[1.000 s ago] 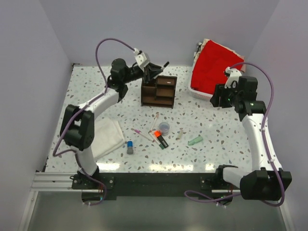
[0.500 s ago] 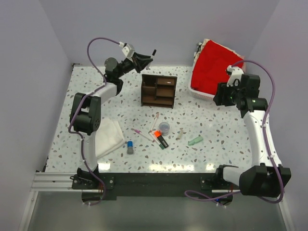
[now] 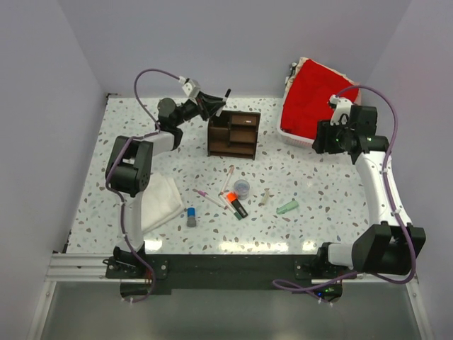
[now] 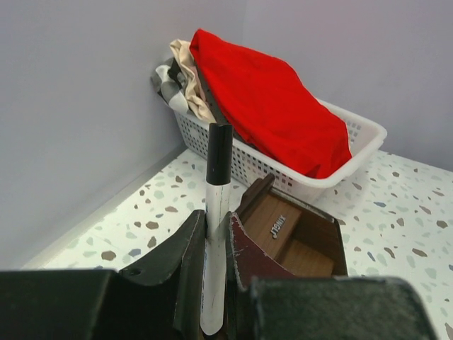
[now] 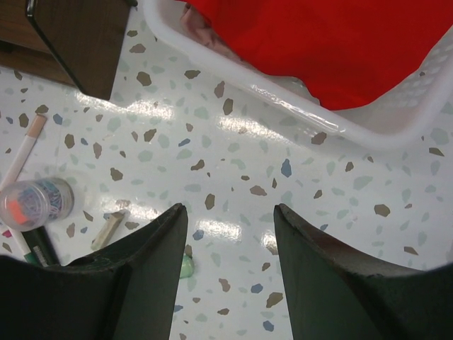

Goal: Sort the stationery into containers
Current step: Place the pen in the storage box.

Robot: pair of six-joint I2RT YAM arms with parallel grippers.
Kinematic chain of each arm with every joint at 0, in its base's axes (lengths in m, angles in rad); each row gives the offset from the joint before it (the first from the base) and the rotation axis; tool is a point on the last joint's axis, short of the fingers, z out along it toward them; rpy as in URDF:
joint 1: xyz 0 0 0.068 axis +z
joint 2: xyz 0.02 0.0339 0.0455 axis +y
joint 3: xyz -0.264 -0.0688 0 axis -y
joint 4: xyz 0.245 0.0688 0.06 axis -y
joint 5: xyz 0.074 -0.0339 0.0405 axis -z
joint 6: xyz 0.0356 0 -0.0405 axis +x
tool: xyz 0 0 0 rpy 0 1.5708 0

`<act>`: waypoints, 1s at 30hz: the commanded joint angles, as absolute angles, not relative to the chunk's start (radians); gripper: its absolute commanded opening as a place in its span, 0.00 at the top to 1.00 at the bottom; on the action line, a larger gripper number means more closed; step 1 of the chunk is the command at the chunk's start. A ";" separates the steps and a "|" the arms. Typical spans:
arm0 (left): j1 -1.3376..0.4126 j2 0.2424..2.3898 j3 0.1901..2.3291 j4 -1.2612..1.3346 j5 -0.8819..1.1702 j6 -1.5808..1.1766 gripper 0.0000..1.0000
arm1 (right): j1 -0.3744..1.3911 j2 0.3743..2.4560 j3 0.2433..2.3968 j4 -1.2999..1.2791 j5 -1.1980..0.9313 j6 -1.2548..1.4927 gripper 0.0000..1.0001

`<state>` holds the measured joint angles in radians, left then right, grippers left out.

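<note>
My left gripper (image 3: 211, 105) is shut on a white pen with a black cap (image 4: 219, 152), held just off the back left corner of the dark brown wooden organizer (image 3: 233, 133). In the left wrist view the pen's body (image 4: 214, 241) stands upright between my fingers, with the organizer's compartments (image 4: 297, 241) just beyond. My right gripper (image 3: 323, 139) hangs open and empty near the basket. On the table lie a pale pen (image 3: 228, 177), a pink-tipped pen (image 3: 207, 197), the orange-and-black highlighter (image 3: 236, 205), the round pot (image 3: 241, 188), the mint piece (image 3: 287, 207) and the blue-capped grey stick (image 3: 191, 216).
A white basket (image 3: 289, 133) with red cloth stands at the back right, close to my right gripper. A folded white cloth (image 3: 159, 202) lies front left. A small beige stick (image 3: 264, 197) rests between the pot and the mint piece. Walls close in the table's back and sides.
My left gripper lifted the pen back and left away from the organizer, then came back down toward its back left corner. The right gripper barely shifted.
</note>
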<state>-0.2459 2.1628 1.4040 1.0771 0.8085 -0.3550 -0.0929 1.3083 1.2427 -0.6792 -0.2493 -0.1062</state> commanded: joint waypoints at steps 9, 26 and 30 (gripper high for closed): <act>-0.265 2.220 1.382 1.132 0.808 -0.282 0.94 | -0.097 1.298 1.240 -0.655 -0.255 -0.120 0.44; -0.247 1.838 1.183 1.109 0.902 -0.275 0.52 | -0.092 1.296 1.213 -0.623 -0.357 -0.097 0.43; -0.250 1.517 1.077 0.633 0.983 -0.050 0.45 | -0.017 1.278 1.192 -0.637 -0.396 -0.167 0.43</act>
<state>-0.2558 1.8332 1.1492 0.9844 0.8852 -0.2607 -0.0872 1.3075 1.2114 -0.6521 -0.3244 -0.1074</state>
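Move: The left hand holds the upright pen, cap up, over the left part of the storage box, whose middle lies about 5 cm to its right, 1 cm back and 16 cm below. On the table lie a peach-tipped pen some 15 cm back and 2 cm right, and the clear jar roughly 20 cm back and 7 cm right, both about 21 cm below. From the idle right hand the box is about 16 cm ahead, 27 cm left and 15 cm below. With the pen still pinched upright, the left hand sinks about 4.5 cm almost straight down into the left compartment of the storage box, then all but stops while the fingers part and let go of the pen. Still opening, to about half, the hand then draws back towards the base by some 8 cm and climbs about 9 cm from its lowest point, leaving the box with empty fingers. ##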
